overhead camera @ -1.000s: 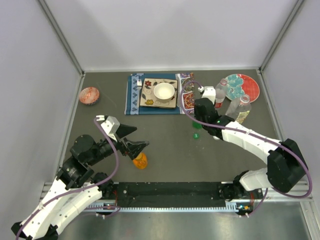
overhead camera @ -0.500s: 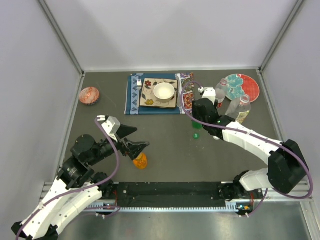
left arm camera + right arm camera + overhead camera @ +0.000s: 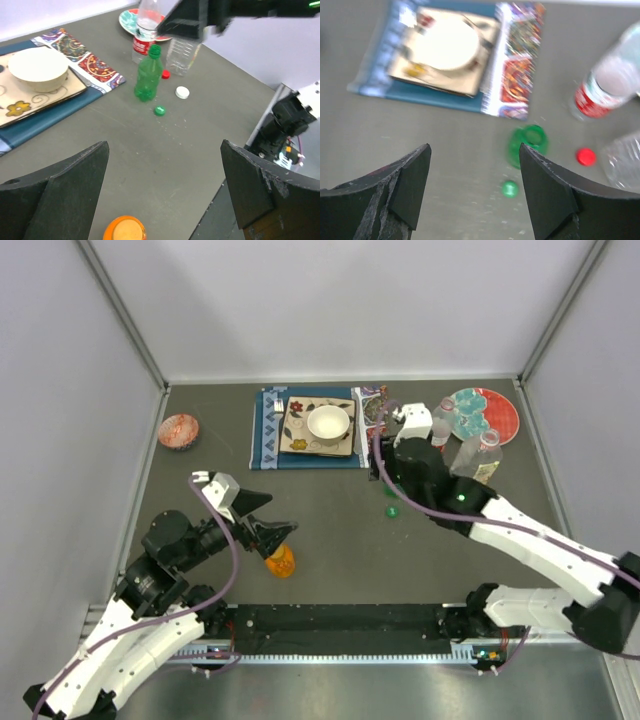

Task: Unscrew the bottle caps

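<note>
My left gripper [image 3: 164, 145] [image 3: 273, 516] hangs wide open, with nothing between its fingers, just above and beyond the squat orange bottle [image 3: 281, 560]. That bottle's orange cap [image 3: 125, 231] is on it. My right gripper [image 3: 474, 147] is open and empty above the table, left of the capless green bottle [image 3: 529, 142] [image 3: 147, 77]. A green cap [image 3: 509, 188] [image 3: 391, 510] lies loose beside that bottle. Near it lie a red cap [image 3: 586, 156] and a white cap [image 3: 182, 92]. The red-labelled clear bottle [image 3: 600, 90] and the larger clear bottle [image 3: 182, 52] stand capless behind.
A patterned mat [image 3: 266, 435] at the back holds a tray [image 3: 295, 432] with a white bowl [image 3: 328, 423]. A red and teal plate [image 3: 497, 412] lies at the back right and a small red dish [image 3: 179, 430] at the left. The black rail [image 3: 340, 625] runs along the near edge.
My right gripper has opened wider and its arm has swung, with the wrist drawing back from the green bottle. The left arm and the orange bottle have not moved.
</note>
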Available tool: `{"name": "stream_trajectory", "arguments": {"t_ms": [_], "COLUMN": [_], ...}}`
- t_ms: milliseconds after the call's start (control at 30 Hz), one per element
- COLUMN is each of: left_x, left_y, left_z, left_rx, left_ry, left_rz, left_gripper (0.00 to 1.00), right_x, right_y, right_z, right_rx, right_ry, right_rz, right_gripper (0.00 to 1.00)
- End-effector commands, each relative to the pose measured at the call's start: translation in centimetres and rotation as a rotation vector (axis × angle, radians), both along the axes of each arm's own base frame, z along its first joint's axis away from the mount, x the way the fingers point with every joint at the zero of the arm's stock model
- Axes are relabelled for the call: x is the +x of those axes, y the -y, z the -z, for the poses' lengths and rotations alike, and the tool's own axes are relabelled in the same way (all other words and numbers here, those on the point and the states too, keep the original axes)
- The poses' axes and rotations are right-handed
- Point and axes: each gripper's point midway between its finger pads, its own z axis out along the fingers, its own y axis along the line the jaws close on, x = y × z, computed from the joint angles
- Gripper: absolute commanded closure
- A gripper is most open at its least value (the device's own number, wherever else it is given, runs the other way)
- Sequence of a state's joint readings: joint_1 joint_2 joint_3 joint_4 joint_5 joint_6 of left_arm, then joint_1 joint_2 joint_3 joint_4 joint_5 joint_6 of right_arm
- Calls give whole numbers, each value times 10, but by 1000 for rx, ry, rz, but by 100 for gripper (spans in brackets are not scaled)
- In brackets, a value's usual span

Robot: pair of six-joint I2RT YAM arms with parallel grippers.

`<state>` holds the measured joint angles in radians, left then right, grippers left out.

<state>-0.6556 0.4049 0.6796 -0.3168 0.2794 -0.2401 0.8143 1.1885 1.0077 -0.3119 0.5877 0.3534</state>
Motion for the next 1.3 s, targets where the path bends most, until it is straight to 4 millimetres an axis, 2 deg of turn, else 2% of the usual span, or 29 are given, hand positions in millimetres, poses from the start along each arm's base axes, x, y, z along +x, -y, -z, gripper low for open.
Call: {"name": "stream_trajectory", "arguments": {"t_ms": [0, 33, 67, 133, 167, 200, 233, 267, 300, 367, 400, 467, 500, 567, 600, 633, 667, 700, 733, 767, 933, 967, 1267], "left_x": [16, 22, 42, 56, 62, 63, 66, 65, 64, 63, 61, 60, 59, 57, 56, 55, 54, 54, 52, 52, 49, 48, 44], "left_y": [-17, -24, -50, -81, -108, -121, -128, -134, -142, -144, -147, -148, -148, -148, -148, -148, -147, -147, -146, -146, -148, -148, -151], "left_z": [-16, -14, -7, 0, 12, 12, 18, 21, 24, 29, 31, 33, 33, 38, 39, 41, 42, 45, 45, 46, 52, 52, 55], "left_rx": [-26, -21, 3, 22, 62, 71, 93, 94, 116, 112, 120, 114, 115, 126, 125, 129, 124, 127, 118, 115, 122, 126, 128], "left_ry": [42, 29, 1, -51, -89, -103, -127, -153, -168, -201, -213, -233, -239, -255, -259, -264, -266, -271, -269, -269, -269, -269, -259], "left_rz": [-135, -192, -380, -580, -738, -814, -865, -903, -943, -969, -982, -994, -994, -992, -989, -983, -979, -975, -966, -961, -959, -959, -950], "left_gripper": [1, 1, 1, 1, 1, 1, 1, 1, 1, 1, 1, 1, 1, 1, 1, 1, 1, 1, 1, 1, 1, 1, 1], "right_x": [-46, -57, -67, -100, -106, -113, -130, -133, -136, -149, -148, -154, -153, -156, -159, -159, -160, -162, -162, -163, -167, -167, -170], "right_y": [-47, -60, -73, -106, -117, -125, -139, -151, -158, -178, -187, -203, -211, -224, -229, -235, -240, -243, -248, -252, -271, -275, -282], "right_z": [-89, -89, -82, -72, -56, -50, -42, -28, -24, -23, -12, -18, -7, -6, -3, 9, 9, 10, 20, 19, 37, 47, 82], "right_rx": [210, 248, 271, 321, 293, 269, 229, 192, 173, 167, 143, 150, 128, 115, 103, 78, 75, 71, 62, 67, 48, 33, -7], "right_ry": [106, 80, 43, -43, -76, -81, -84, -112, -113, -111, -125, -104, -126, -136, -139, -154, -152, -152, -170, -170, -202, -217, -280], "right_rz": [-305, -385, -462, -655, -687, -717, -781, -796, -801, -853, -849, -877, -881, -898, -902, -903, -904, -904, -902, -905, -917, -917, -910], "right_gripper": [29, 30, 30, 31, 31, 31, 30, 31, 30, 30, 29, 28, 28, 28, 28, 27, 27, 27, 27, 26, 26, 26, 31]}}
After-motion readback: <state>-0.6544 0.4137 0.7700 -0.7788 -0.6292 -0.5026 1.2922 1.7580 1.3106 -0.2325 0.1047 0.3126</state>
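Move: The capped orange bottle stands some 19 cm back from the right hand and about 26 cm to its left, its middle roughly 18 cm lower. The green bottle just released is about 4 cm ahead and 4 cm to the right of that hand, 14 cm below; the loose green cap lies some 2 cm back, 3 cm right, 22 cm below. From the left hand the orange bottle is about 5 cm back, 5 cm left and 24 cm below. Swing the right gripper off the green bottle, first rising about 9 cm, then over and down to the orange bottle, ending roughly 27 cm left and 17 cm back; turn it 50 degrees counter-clockwise, fingers partly open and tipping further down, stopping short of the cap. Meanwhile clear the left gripper, wide open, to the left and slightly down, turning counter-clockwise until it faces forward. ##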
